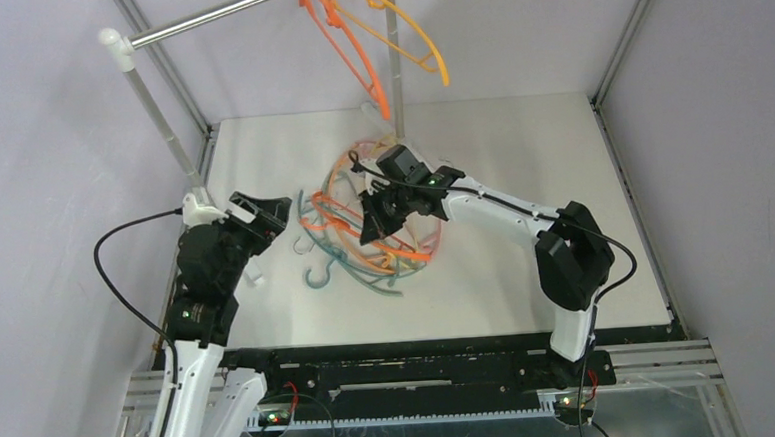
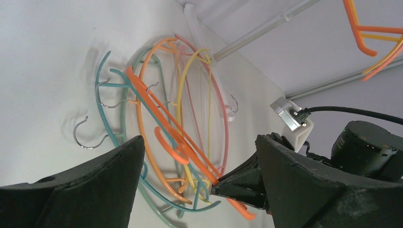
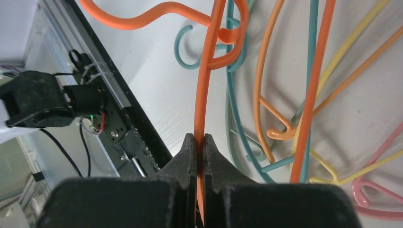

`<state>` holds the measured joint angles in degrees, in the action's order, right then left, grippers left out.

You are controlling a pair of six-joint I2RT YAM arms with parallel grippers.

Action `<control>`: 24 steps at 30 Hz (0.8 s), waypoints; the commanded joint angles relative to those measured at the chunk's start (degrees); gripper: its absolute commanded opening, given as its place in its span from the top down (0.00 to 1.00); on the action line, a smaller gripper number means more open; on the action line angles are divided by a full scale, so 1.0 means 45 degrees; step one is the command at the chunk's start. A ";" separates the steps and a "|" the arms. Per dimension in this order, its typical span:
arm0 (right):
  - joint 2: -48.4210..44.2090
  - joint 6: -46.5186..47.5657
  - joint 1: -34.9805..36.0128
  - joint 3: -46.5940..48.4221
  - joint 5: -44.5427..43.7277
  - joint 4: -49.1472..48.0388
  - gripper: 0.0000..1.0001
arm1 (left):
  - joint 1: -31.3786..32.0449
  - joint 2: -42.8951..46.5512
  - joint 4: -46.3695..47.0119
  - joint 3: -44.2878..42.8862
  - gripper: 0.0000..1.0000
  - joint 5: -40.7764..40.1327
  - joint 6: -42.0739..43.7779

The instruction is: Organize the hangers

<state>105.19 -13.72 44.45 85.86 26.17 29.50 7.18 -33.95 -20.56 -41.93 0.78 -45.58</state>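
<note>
A tangled pile of hangers (image 1: 350, 242) in orange, yellow, pink and teal lies on the white table (image 1: 520, 141). My right gripper (image 1: 376, 219) is over the pile, shut on the thin bar of a bright orange hanger (image 3: 205, 71); its jaws (image 3: 200, 140) pinch that bar between them. The left wrist view shows the same orange hanger (image 2: 161, 109) slanting up out of the pile (image 2: 195, 85) into the right gripper's tip (image 2: 237, 183). My left gripper (image 1: 263, 213) stands open just left of the pile, with nothing between its fingers (image 2: 199, 142). One orange hanger (image 1: 349, 40) and one yellow hanger (image 1: 416, 39) hang on the rail.
A silver rail (image 1: 213, 17) runs across the back on white posts (image 1: 158, 120), with a second post (image 1: 394, 68) behind the pile. Grey walls and metal frame bars close in both sides. The black front edge of the table (image 3: 128, 118) lies well in front of the right gripper.
</note>
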 commanded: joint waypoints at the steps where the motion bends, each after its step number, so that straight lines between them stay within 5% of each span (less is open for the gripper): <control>1: -0.1227 -0.1043 -0.0526 0.0534 0.0709 -0.1247 1.00 | 0.0111 0.0138 0.0066 0.0152 0.09 -0.0106 -0.0286; 10: -0.0951 -0.4940 -0.1278 0.2086 0.3192 -0.3903 1.00 | 0.0207 0.0318 -0.0239 -0.0192 0.09 -0.0251 -0.0222; 18: -0.0496 -0.7957 -0.0990 0.0504 0.6147 -0.7081 1.00 | 0.0215 0.0779 -0.0701 -0.0219 0.09 -0.0425 -0.0183; 24: -0.0337 -0.5441 -0.0537 0.0608 0.5544 -0.3618 1.00 | 0.0211 0.0744 -0.0729 -0.0256 0.09 -0.0381 -0.0137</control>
<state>105.21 -43.99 40.40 88.16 50.02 8.69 7.81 -30.74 -24.43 -41.93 -0.32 -46.15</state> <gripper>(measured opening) 0.018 0.908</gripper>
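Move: The right hand, holding the orange hanger shut in its fingers, has the waiting open left gripper about 15 cm to its left, roughly level ahead and some 12 cm higher. On the table about 12 cm below the right hand lie the teal hanger, about 5 cm ahead and 4 cm left, and the pink one, about 12 cm ahead and 10 cm right. From the left gripper, the held hanger's middle is about 14 cm right, 2 cm back and 13 cm below. Keep the orange hanger pinched and swing the right gripper up about 11 cm, first bowing roughly 4 cm forward, then back again while easing some 4 cm left towards the left gripper. As it climbs, tilt the wrist some 30 degrees so the left-pointing fingers come up nearer level and the hook end lifts. Leave the left gripper waiting open. ##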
